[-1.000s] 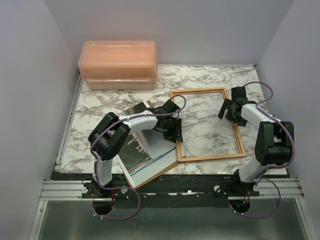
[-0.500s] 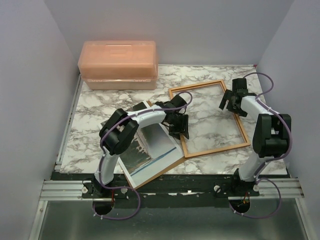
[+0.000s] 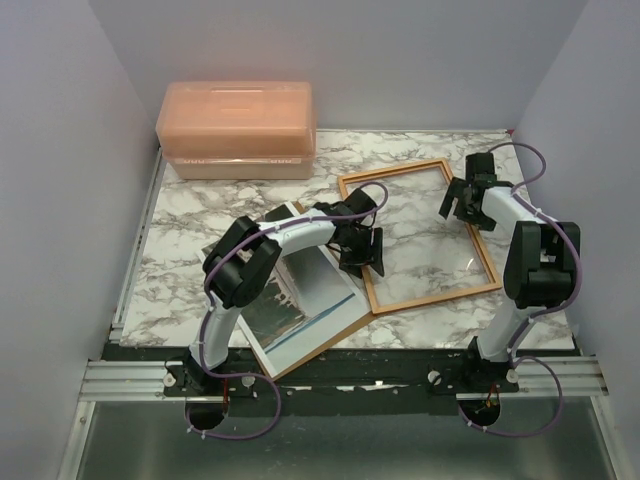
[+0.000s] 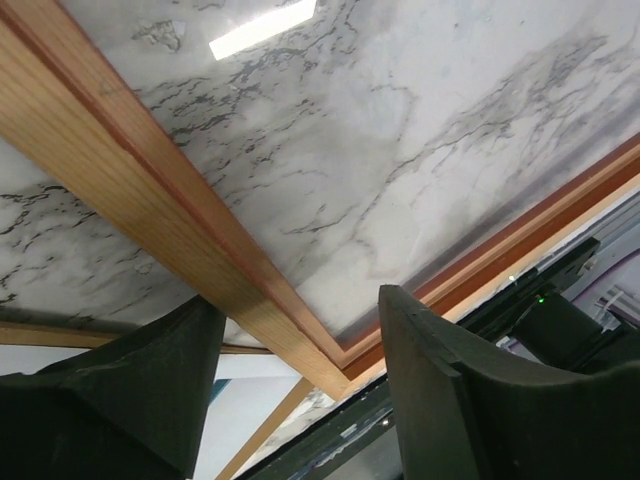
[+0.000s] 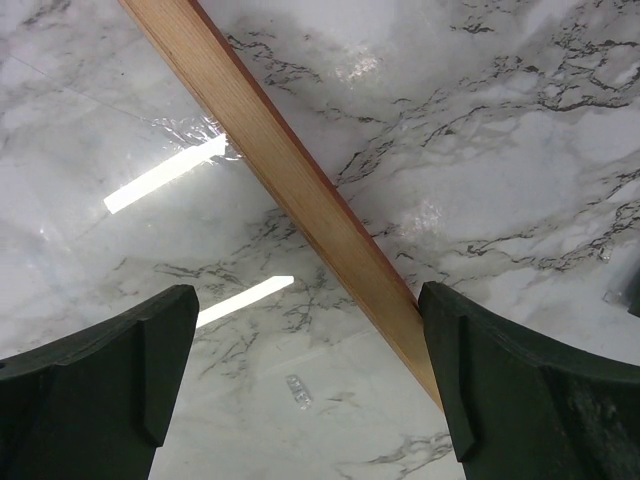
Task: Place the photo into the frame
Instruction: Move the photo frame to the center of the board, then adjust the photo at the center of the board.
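The frame [image 3: 428, 168] lies flat on the marble, wood-coloured side up, skewed at centre right. My left gripper [image 3: 364, 262] is at its left rail by the near-left corner. In the left wrist view that rail [image 4: 130, 170] runs between my fingers, and the left gripper [image 4: 300, 400] stands open with a gap on both sides. My right gripper [image 3: 462, 206] is wide open over the right rail [image 5: 300, 200], which passes close to the right finger [image 5: 520, 390]. The photo [image 3: 268, 312], dark and streaky with a white and blue edge, lies face up to the left of the frame.
A brown backing board [image 3: 328, 343] lies under the photo at the table's near edge. A shiny clear sheet [image 5: 120, 150] rests inside the frame opening. An orange translucent box [image 3: 238, 128] stands at the back left. Walls close in on both sides.
The frame has swung counter-clockwise and slid away from the near edge. My left gripper moved right with it and its jaws have widened off the rail. The right gripper moved farther back.
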You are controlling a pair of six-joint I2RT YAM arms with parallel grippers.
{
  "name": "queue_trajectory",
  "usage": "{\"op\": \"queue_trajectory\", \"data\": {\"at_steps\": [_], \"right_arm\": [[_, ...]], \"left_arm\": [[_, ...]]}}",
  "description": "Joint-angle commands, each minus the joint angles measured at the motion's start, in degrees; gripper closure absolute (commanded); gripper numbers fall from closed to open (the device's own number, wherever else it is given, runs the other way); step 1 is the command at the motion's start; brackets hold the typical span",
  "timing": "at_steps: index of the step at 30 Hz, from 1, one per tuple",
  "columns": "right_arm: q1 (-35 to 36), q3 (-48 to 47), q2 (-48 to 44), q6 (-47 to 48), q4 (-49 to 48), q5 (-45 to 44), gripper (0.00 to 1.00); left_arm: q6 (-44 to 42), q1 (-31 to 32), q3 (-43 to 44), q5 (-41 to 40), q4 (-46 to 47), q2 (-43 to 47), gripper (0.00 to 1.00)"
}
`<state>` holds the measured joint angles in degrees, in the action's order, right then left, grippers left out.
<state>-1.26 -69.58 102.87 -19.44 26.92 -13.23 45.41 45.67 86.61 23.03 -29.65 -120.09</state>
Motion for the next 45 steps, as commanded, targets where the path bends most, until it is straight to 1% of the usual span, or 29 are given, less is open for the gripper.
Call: {"op": "queue_trajectory", "data": {"at_steps": [1, 3, 6, 8, 10, 12, 19, 23, 27, 29, 33, 38, 45], "right_arm": [[1.8, -0.9, -0.5, -4.0, 5.7, 10.6, 0.00], [1.8, -0.1, -1.4, -4.0, 6.0, 11.0, 0.00], [1.8, 1.6, -3.8, -4.2, 5.7, 12.4, 0.00], [1.8, 2.5, -5.1, -4.0, 5.8, 12.8, 0.00], [1.8, 3.0, -6.2, -3.8, 6.4, 12.7, 0.00], [1.8, 3.8, -7.5, -3.6, 6.8, 12.1, 0.00], [1.8, 7.1, -10.4, -4.5, 6.9, 8.4, 0.00], [1.8, 8.2, -10.5, -4.9, 6.9, 7.0, 0.00], [1.9, 8.3, -12.7, -4.8, 6.1, 12.1, 0.00], [2.2, 8.0, -13.8, -5.0, 6.1, 14.8, 0.00], [4.1, 7.5, -15.5, -5.8, 7.0, 17.4, 0.00], [10.1, 6.6, -16.3, -8.2, 7.0, 18.2, 0.00], [24.5, 0.5, -10.5, -12.8, 6.6, 16.5, 0.00]], "left_arm": [[-2.1, 1.9, -0.9, -0.2, 11.3, 1.6, 0.31], [-3.3, 1.8, -2.5, -1.3, 10.2, 2.7, 0.28], [-4.5, 1.8, -5.8, -3.8, 9.9, 6.4, 0.21], [-5.4, 1.6, -7.7, -5.6, 9.9, 9.8, 0.15], [-6.8, 0.9, -9.1, -6.9, 9.2, 12.9, 0.06], [-7.8, -0.3, -9.8, -7.2, 8.5, 15.9, 0.01], [-12.0, -4.5, -11.0, -5.1, 3.4, 24.2, 0.01], [-14.2, -5.3, -13.7, -6.9, -0.3, 28.6, 0.01], [-13.2, -8.0, -21.0, -8.1, 0.2, 35.4, 0.02], [-12.2, -10.4, -25.7, -7.1, 1.9, 38.9, 0.02], [-10.8, -15.8, -34.2, -7.0, 3.4, 45.6, 0.01], [-12.1, -23.4, -39.7, -8.4, 2.0, 49.8, 0.02], [-14.8, -35.2, -43.5, -9.9, -1.9, 51.2, 0.02]]}}
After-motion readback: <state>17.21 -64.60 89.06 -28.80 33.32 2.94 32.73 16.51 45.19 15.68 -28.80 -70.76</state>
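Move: Right at the frame's left bar, the left hand has the frame's near-left corner about 8 cm back and 2 cm to its right, and the photo's middle roughly 19 cm left and 5 cm back. The right hand straddles the right bar: the photo frame's middle lies some 12 cm left and 5 cm back, its near-right corner 9 cm right and 18 cm back, the photo 44 cm left and 17 cm back. Everything lies a couple of centimetres below both hands. Drawing back about 5 cm and left 4 cm, the right hand, still open, pushes the frame's right bar with its outer finger, then lifts and sweeps about 13 cm farther left over the frame's opening, rolling its left side up. The left hand opens wide, backs off the left bar, rises some 12 cm, then swings left, sinking to end over the photo about 25 cm away, turning counter-clockwise. ##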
